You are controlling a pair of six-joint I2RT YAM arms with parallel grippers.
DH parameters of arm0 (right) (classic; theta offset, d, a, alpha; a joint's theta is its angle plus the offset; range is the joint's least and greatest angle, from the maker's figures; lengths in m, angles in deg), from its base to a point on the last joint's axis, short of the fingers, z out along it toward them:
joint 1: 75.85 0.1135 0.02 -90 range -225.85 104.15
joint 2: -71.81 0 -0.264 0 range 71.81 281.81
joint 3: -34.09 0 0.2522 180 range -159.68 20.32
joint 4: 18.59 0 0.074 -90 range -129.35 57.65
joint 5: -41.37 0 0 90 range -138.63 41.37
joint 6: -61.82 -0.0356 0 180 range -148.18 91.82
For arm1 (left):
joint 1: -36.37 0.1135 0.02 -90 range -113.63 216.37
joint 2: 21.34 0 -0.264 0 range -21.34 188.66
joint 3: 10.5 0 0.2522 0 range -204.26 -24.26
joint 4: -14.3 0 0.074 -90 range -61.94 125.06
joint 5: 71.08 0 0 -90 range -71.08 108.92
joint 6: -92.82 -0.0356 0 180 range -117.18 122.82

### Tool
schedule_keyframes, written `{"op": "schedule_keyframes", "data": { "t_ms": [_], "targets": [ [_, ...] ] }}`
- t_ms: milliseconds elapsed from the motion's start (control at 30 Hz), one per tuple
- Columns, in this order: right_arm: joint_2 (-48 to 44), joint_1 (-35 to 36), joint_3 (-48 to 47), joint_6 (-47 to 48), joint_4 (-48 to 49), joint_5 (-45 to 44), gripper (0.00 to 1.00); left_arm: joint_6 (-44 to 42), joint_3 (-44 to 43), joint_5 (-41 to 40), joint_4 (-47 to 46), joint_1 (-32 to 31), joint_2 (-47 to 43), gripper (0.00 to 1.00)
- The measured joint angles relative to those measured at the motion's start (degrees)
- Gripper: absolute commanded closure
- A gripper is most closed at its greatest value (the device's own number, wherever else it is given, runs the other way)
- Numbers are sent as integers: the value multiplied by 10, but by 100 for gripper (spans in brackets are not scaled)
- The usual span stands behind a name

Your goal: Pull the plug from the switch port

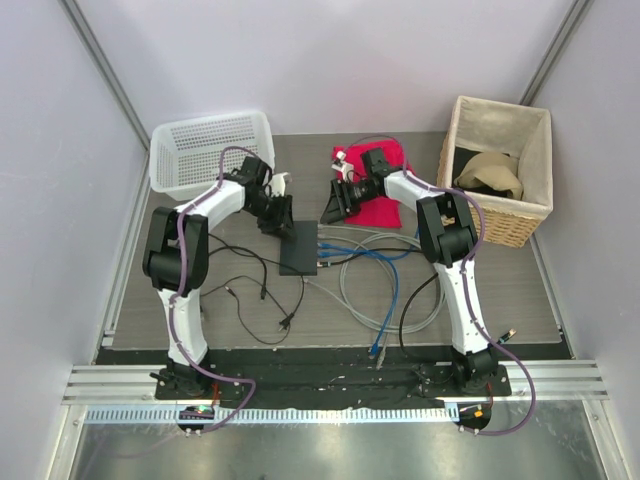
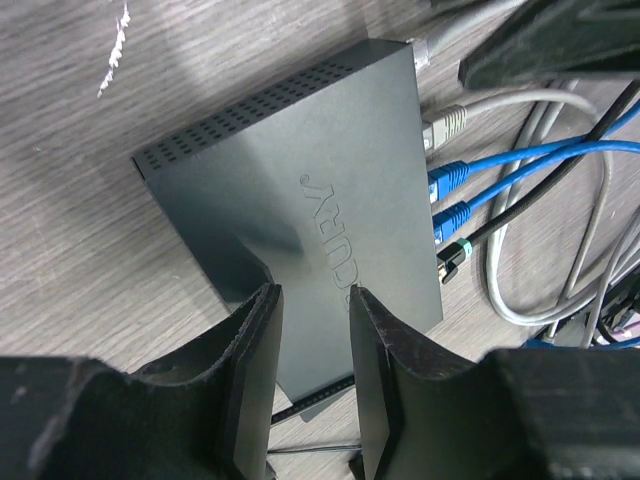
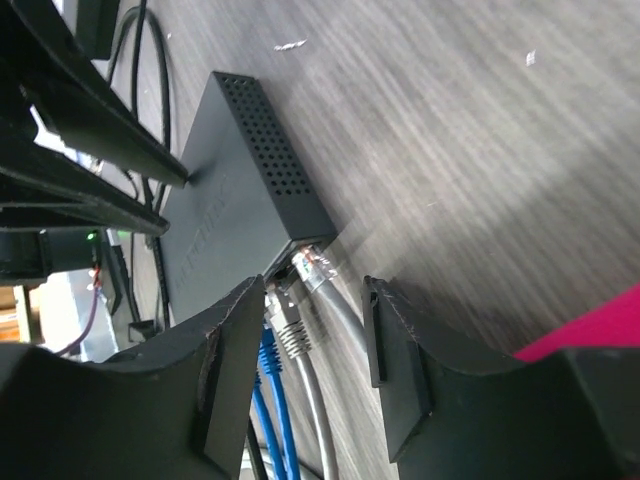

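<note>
The switch (image 1: 298,250) is a flat black box lying mid-table, with cables running off its right edge. In the left wrist view the switch (image 2: 300,200) has grey (image 2: 447,122), blue (image 2: 447,178) and black plugs along that edge. My left gripper (image 1: 283,218) hovers at its far end, jaws (image 2: 312,300) partly open over the top face with nothing between them. My right gripper (image 3: 312,290) stands open, its fingers straddling a clear plug (image 3: 320,265) on a grey cable and a grey-booted plug (image 3: 292,322), touching neither. Blue plugs (image 3: 268,355) sit behind the left finger.
A red cloth (image 1: 385,200) lies under my right arm. At the back left stands a white mesh basket (image 1: 210,150), and a wicker basket (image 1: 500,215) at the back right. Grey, blue and black cables (image 1: 380,280) loop across the table near the switch.
</note>
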Motion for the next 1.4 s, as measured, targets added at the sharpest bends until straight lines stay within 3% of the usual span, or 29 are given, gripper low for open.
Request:
{"op": "schedule_keyframes", "data": {
  "t_ms": [833,1167,1300,1400],
  "targets": [
    [19,12,-12,2,-1,19,57,9,-12,15,-14,-3,15,62],
    [34,14,-43,87,-46,28,60,9,-12,14,-14,-3,15,62],
    [45,14,-64,126,-73,31,73,9,-12,13,-14,-3,15,62],
    [45,16,-67,137,-76,19,75,9,-12,12,-15,-5,15,62]
  ]
}}
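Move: The clear plug of the grey cable, in the switch's farthest port, lies about 2 cm left of the right hand, 1 cm back and 2 cm lower. The other grey plug sits some 2 cm nearer the base beside it, with the blue plugs about 4 cm back from the clear one; the switch's middle is roughly 6 cm back and 7 cm left of the right hand. From the left hand the clear plug is about 7 cm right, 2 cm ahead and slightly lower. With its fingers partly open, the right hand eases about 1 cm back, then left and down onto the clear plug, sinking some 1.5 cm in all, while the wrist turns roughly 10 degrees, mainly counter-clockwise, and the fingers close from about half open to around the plug at the port. The left hand shifts about 1 cm right and forward with its finger gap unchanged, then holds still, its fingertips still resting on top of the switch near its left edge as a brace. ##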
